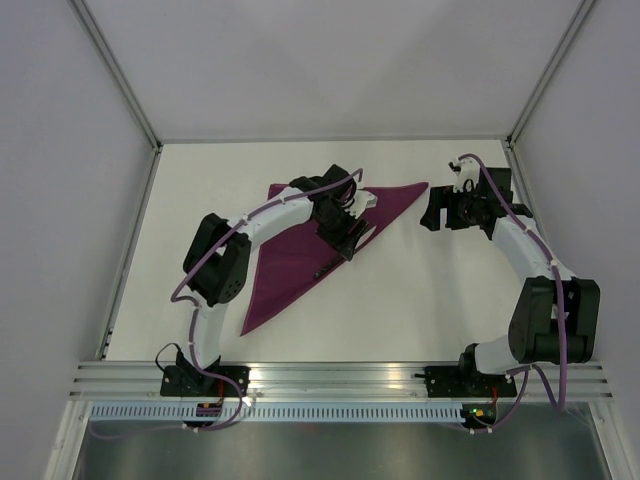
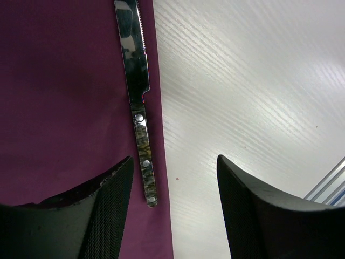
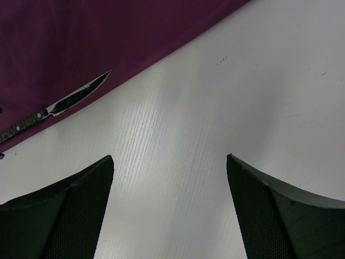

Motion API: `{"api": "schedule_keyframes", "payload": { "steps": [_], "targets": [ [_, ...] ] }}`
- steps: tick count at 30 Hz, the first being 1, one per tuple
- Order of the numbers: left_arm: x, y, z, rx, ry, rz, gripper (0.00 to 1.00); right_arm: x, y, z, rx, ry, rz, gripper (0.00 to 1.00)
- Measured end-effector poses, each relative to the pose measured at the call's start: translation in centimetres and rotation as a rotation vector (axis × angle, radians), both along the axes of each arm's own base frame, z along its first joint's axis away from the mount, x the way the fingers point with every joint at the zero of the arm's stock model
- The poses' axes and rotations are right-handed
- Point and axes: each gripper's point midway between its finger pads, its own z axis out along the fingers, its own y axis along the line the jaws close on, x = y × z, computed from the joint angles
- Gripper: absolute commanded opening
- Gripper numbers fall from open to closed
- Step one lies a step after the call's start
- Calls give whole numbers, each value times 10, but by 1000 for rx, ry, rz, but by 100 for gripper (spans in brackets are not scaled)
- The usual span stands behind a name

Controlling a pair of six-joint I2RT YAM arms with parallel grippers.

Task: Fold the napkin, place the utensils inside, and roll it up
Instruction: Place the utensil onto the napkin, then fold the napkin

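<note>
The napkin (image 1: 285, 270) lies on the white table folded into a magenta triangle, also filling the left of the left wrist view (image 2: 64, 97) and the top of the right wrist view (image 3: 108, 32). One of the utensils, a knife (image 2: 139, 97) with a serrated blade and mottled riveted handle, rests on the cloth along its right edge (image 3: 64, 105). My left gripper (image 2: 174, 158) hovers open over the knife's handle end, holding nothing (image 1: 345, 245). Open and empty, my right gripper (image 3: 170, 157) hangs over bare table to the right of the napkin's tip (image 1: 435, 215).
An aluminium rail (image 1: 340, 375) runs along the near table edge, and part of it shows in the left wrist view (image 2: 329, 183). White walls with metal corner posts (image 1: 115, 70) enclose the table on the left, back and right.
</note>
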Motion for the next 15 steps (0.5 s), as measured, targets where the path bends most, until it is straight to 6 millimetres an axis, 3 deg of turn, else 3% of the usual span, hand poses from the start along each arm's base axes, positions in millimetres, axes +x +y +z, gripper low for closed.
{"api": "schedule_keyframes", "payload": {
  "steps": [6,15],
  "targets": [
    [4,-2,31,-55,-72,3,69,0,-6,-3,6,9,-31,90],
    [5,-4,93,-193,-222,34,69,10,-9,-8,52,21,-97,85]
  ]
}}
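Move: The knife that the left hand has already let go of lies just under its open fingers, its middle about 2 cm ahead, 2 cm to the right and some 5 cm below, along the napkin's slanting edge. The middle of the folded napkin is roughly 4 cm ahead and 8 cm to the left, and its far right corner about 16 cm ahead and 18 cm to the right. From the idle right hand the knife lies about 20 cm left, 5 cm back and 11 cm down. Touching nothing, the left hand keeps rising almost straight up, away from the knife and the napkin, gaining about 9 cm and speeding up as it goes. Its fingers stay open while the wrist tilts some 15 degrees, so that they point more forward and to the right instead of down. ##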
